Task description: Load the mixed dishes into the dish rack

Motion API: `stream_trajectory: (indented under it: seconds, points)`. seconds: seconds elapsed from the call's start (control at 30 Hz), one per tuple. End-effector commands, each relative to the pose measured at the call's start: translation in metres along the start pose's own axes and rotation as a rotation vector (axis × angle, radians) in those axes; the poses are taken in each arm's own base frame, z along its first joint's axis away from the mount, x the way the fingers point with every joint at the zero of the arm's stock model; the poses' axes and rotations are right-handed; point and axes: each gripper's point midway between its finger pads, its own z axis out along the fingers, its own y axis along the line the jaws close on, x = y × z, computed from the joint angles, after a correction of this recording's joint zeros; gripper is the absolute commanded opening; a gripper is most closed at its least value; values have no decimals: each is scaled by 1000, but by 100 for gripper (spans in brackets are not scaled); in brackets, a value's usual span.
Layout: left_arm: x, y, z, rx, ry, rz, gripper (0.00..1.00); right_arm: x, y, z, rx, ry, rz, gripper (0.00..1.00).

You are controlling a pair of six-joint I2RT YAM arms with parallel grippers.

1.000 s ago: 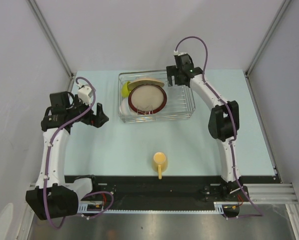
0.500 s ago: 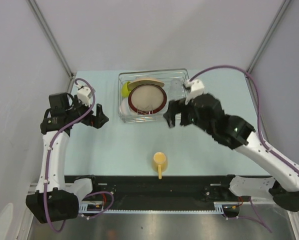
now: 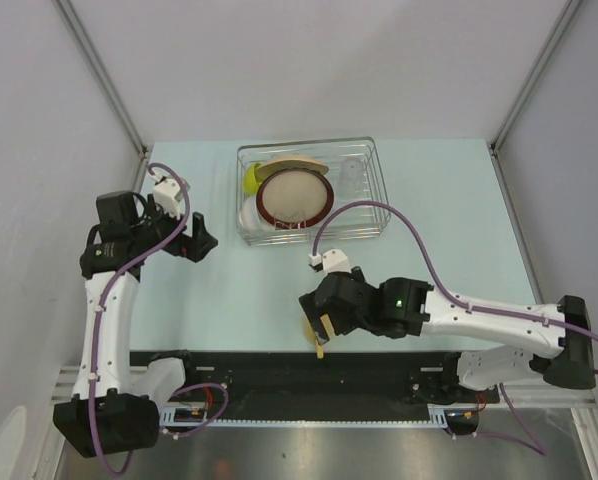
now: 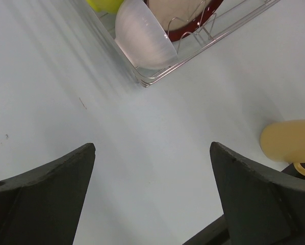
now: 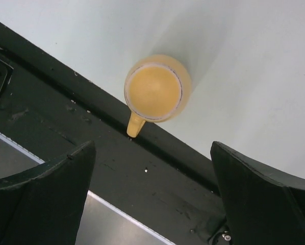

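The dish rack (image 3: 367, 216) stands at the table's back centre. In it are the tan plate with a red-brown rim (image 3: 295, 198), a lime-green bowl (image 3: 250, 178), a white bowl (image 3: 246, 214) and a clear glass (image 3: 351, 171). The yellow mug (image 5: 153, 89) stands upside down on the table by the near edge, its handle (image 5: 135, 125) over the black rail. My right gripper (image 5: 152, 145) hangs open above the mug, clear of it, and covers most of it in the top view. My left gripper (image 3: 201, 243) is open and empty, left of the rack.
A black rail (image 5: 86, 138) runs along the table's near edge right beside the mug. In the left wrist view, the rack's near-left corner (image 4: 147, 81) holds the white bowl (image 4: 145, 41), and the mug (image 4: 287, 142) shows at the right.
My right arm has swung from the rack's far right corner down to the near edge and now hovers over the mug. The left arm has hardly moved.
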Motion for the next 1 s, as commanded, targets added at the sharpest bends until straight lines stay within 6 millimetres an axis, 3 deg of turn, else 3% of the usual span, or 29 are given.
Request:
stream_trajectory:
  seconds: [0.0, 0.2, 0.43, 0.67, 0.97]
  points:
    - [-2, -3, -4, 6, -29, 10, 100, -11, 15, 12, -26, -41, 45, 100]
    - [1, -2, -2, 8, -22, 11, 100, -1, 21, 35, -39, 16, 22, 100]
    - [-1, -3, -2, 11, -28, 15, 100, -2, 2, 60, -12, 38, 62, 100]
    - [-4, -1, -3, 6, -29, 21, 100, -3, 4, 74, -47, 51, 67, 100]
    - [-5, 1, -2, 3, -27, 20, 100, 13, 7, 88, -53, 122, 52, 100]
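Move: The mug stands just ahead of my open right hand, about 3 cm forward and 3 cm to its left, with its middle some 13 cm below. Beyond it, the dish rack's middle is roughly 39 cm ahead and 4 cm left of my hand; in it lean the red-rimmed plate, about 36 cm ahead and 9 cm left, and the glass, about 43 cm ahead and 8 cm right. From my left hand the mug lies about 14 cm back, 28 cm right and 19 cm down. I sink my right hand onto the mug, about 7 cm down in all, easing left first and then forward, some 3 cm each way, until the fingertips hang either side of the mug's top. The fingers stay wide open and tip some 8 degrees steeper; whether they touch the mug yet can't be seen. ##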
